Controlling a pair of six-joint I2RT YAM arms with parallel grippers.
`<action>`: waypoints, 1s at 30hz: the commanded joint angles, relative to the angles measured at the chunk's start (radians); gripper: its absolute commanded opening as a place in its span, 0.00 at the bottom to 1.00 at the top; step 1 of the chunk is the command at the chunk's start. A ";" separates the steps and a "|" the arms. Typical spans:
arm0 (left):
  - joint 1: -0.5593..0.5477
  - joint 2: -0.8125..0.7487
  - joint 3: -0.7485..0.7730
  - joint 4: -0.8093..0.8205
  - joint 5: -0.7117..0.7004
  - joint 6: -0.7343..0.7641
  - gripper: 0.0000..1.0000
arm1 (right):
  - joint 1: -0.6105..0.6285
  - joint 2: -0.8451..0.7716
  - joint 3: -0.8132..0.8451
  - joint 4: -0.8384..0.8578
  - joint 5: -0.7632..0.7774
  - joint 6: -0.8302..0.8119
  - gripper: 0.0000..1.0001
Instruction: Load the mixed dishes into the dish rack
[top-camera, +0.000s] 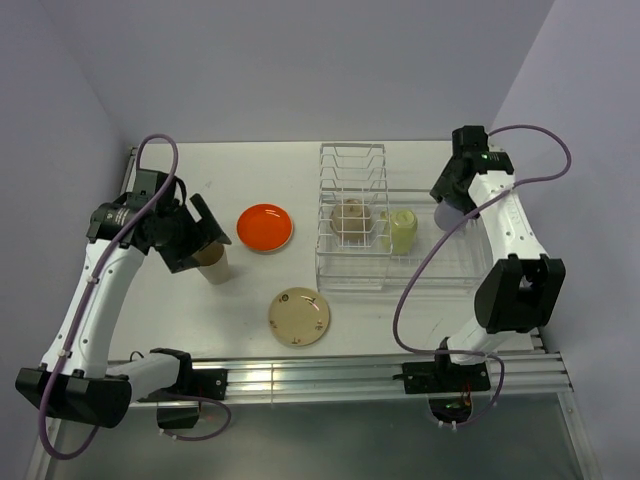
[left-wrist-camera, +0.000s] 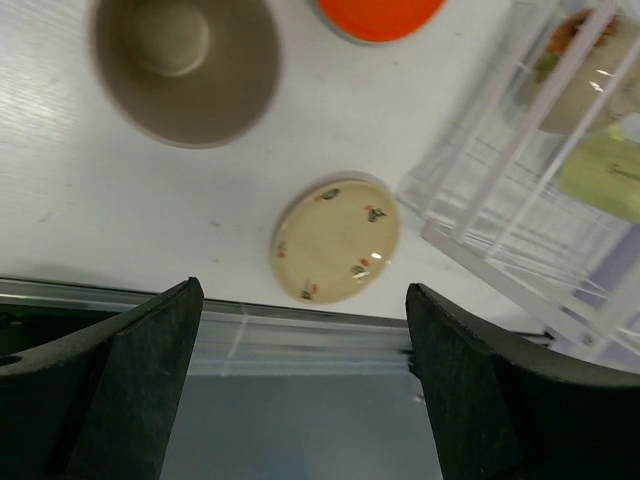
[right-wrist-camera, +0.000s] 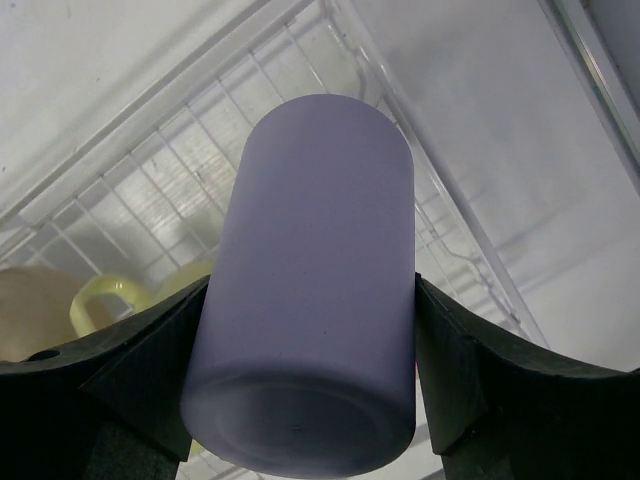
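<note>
The tan cup (top-camera: 212, 263) (left-wrist-camera: 185, 65) stands upright on the table, and my left gripper (top-camera: 193, 236) (left-wrist-camera: 300, 390) hangs open just above and left of it with nothing between its fingers. Farther right lie the orange plate (top-camera: 265, 227) (left-wrist-camera: 378, 15) and, nearer the front, the cream saucer (top-camera: 299, 316) (left-wrist-camera: 337, 238). The dish rack (top-camera: 352, 160) (left-wrist-camera: 500, 250) (right-wrist-camera: 180, 160) holds the off-white bowl (top-camera: 352, 217) (left-wrist-camera: 585, 80) and the yellow-green cup (top-camera: 403, 230) (left-wrist-camera: 605, 170) (right-wrist-camera: 105, 295). My right gripper (top-camera: 450, 207) (right-wrist-camera: 310, 370) is shut on the lavender cup (top-camera: 453, 213) (right-wrist-camera: 315, 290), above the rack's right end.
The rack's upright plate slots (top-camera: 352, 175) at its far end stand without plates. Pale lavender-grey walls close in the table at the back and sides. An aluminium rail (top-camera: 330, 375) (left-wrist-camera: 300, 320) runs along the near edge by the arm bases.
</note>
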 joint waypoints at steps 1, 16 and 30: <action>0.003 -0.042 -0.032 -0.015 -0.141 0.055 0.89 | -0.026 0.050 0.046 0.082 -0.003 -0.025 0.00; -0.049 0.030 -0.070 0.022 -0.201 0.054 0.87 | -0.035 0.157 0.032 0.126 -0.134 -0.032 0.15; -0.098 0.083 -0.085 0.080 -0.287 0.063 0.88 | -0.033 0.114 -0.001 0.145 -0.189 -0.048 0.84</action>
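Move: The right gripper holds the purple cup over the rack's low tray; its free spot is about 5 cm ahead, 2 cm left and 8 cm below. The green mug stands level with that hand, some 11 cm left, and the bowl 2 cm ahead, 23 cm left. From the left gripper the tan cup is about 8 cm ahead, 4 cm left, 18 below; the orange plate 21 ahead, 10 right; the yellow plate 2 back, 18 right. Lower the right gripper about 4 cm into the tray and forward as far, then ease it leftward towards the green mug with a slight roll, keeping the purple cup mouth-down and only starting to loosen the grip at the very end. Meanwhile bring the open left gripper some 6 cm down and 2 cm left towards the tan cup, rolling its left side up about 15 degrees. ##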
